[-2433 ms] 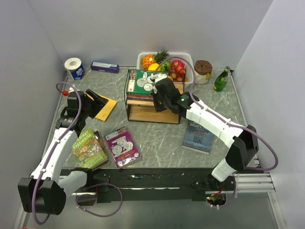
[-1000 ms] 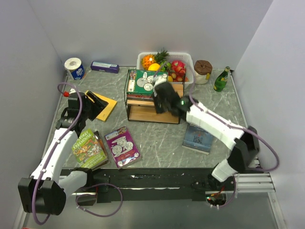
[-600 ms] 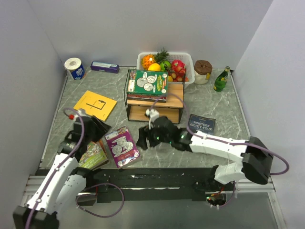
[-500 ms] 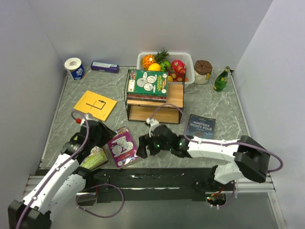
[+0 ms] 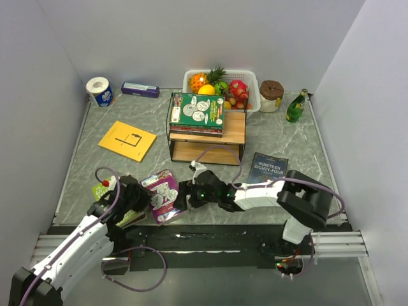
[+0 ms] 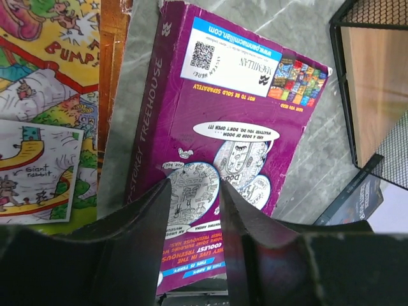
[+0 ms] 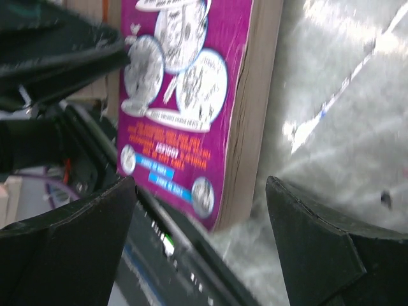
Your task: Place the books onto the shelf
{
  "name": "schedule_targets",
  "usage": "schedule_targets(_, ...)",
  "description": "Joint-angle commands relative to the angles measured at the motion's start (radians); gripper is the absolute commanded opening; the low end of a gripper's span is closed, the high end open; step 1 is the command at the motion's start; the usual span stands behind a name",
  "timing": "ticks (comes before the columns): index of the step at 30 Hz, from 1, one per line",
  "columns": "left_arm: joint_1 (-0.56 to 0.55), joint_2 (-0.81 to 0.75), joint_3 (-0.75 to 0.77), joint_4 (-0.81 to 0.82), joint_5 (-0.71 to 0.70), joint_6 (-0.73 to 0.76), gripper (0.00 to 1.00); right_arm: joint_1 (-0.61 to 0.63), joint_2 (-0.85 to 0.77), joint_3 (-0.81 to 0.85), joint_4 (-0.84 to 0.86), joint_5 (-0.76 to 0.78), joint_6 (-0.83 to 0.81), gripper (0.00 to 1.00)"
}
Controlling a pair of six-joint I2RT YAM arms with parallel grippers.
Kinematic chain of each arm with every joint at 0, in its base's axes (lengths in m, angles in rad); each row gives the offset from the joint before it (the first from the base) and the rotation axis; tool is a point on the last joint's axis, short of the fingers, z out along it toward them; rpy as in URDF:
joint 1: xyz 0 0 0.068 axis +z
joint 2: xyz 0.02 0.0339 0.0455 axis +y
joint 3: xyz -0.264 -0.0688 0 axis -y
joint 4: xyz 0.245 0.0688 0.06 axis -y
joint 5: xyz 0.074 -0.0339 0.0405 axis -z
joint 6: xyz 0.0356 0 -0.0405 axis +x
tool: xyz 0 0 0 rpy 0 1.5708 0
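A purple book (image 5: 164, 193) lies near the table's front edge. My left gripper (image 5: 144, 199) is at its left side; in the left wrist view its fingers (image 6: 143, 236) stand a little apart over the purple cover (image 6: 223, 140), gripping nothing. My right gripper (image 5: 185, 194) is open at the book's right side, with the page edge (image 7: 252, 134) between its wide fingers. The green Treehouse book (image 5: 101, 190) and a brown book (image 6: 115, 38) lie beside it. A yellow book (image 5: 127, 140) and a dark blue book (image 5: 268, 167) lie apart. The shelf (image 5: 231, 129) carries a stack of books (image 5: 196, 111).
A white fruit basket (image 5: 250, 79) stands behind the shelf. Along the back are a toilet roll (image 5: 99, 91), a slim purple box (image 5: 140, 89), a brown jar (image 5: 271, 94) and a green bottle (image 5: 295, 106). The black front rail (image 5: 210, 236) runs just below both grippers.
Both arms have swung forward to the purple book, the left from the yellow book, the right from the shelf. The right gripper has opened wide; the left fingers have drawn closer.
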Motion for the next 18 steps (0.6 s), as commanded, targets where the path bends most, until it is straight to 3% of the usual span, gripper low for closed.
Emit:
schedule_targets(1, -0.033, 0.073, 0.000, -0.035, -0.068, -0.038, 0.43, -0.007, 0.061, 0.068, -0.028, 0.082, -0.034, 0.89)
schedule_targets(6, -0.078, 0.183, 0.040, -0.038, -0.102, -0.054, 0.42, -0.004, 0.172, 0.124, -0.061, 0.020, -0.035, 0.86)
schedule_targets(10, -0.084, 0.166, 0.034, -0.033, -0.103, -0.049, 0.41, -0.004, 0.221, 0.092, 0.068, -0.107, 0.019, 0.76)
schedule_targets(13, -0.084, 0.139, 0.021, -0.029, -0.099, -0.040, 0.41, -0.005, 0.262, 0.073, 0.178, -0.202, 0.070, 0.58)
schedule_targets(16, -0.086, 0.128, 0.018, -0.026, -0.096, -0.031, 0.42, -0.005, 0.297, 0.067, 0.249, -0.263, 0.110, 0.30)
schedule_targets(18, -0.084, 0.130, 0.018, -0.024, -0.092, -0.026, 0.42, -0.005, 0.310, 0.059, 0.272, -0.283, 0.128, 0.20)
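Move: The purple book lies flat between the two hands, its middle about 6 cm to the left of the right hand, 3 cm ahead and 3 cm below it. From that hand the green picture book is about 25 cm to the left and 2 cm ahead, while the shelf's middle is some 26 cm ahead and 12 cm to the right. For the left hand the purple book's middle is roughly 2 cm ahead, 5 cm to the right and 3 cm below. The right hand, turned on its side with its fingers pointing left and down, moves about 4 cm left and sinks some 2 cm into the page edge of the purple book near its near right corner, with a slight swing forward that it takes back. From nearly wide open its fingers narrow to about a third, the upper one over the cover and the other beside or below the page edge, as the wrist tilts some 10 degrees; the left hand stays almost in place close over the book's spine-side half, fingers half open. ##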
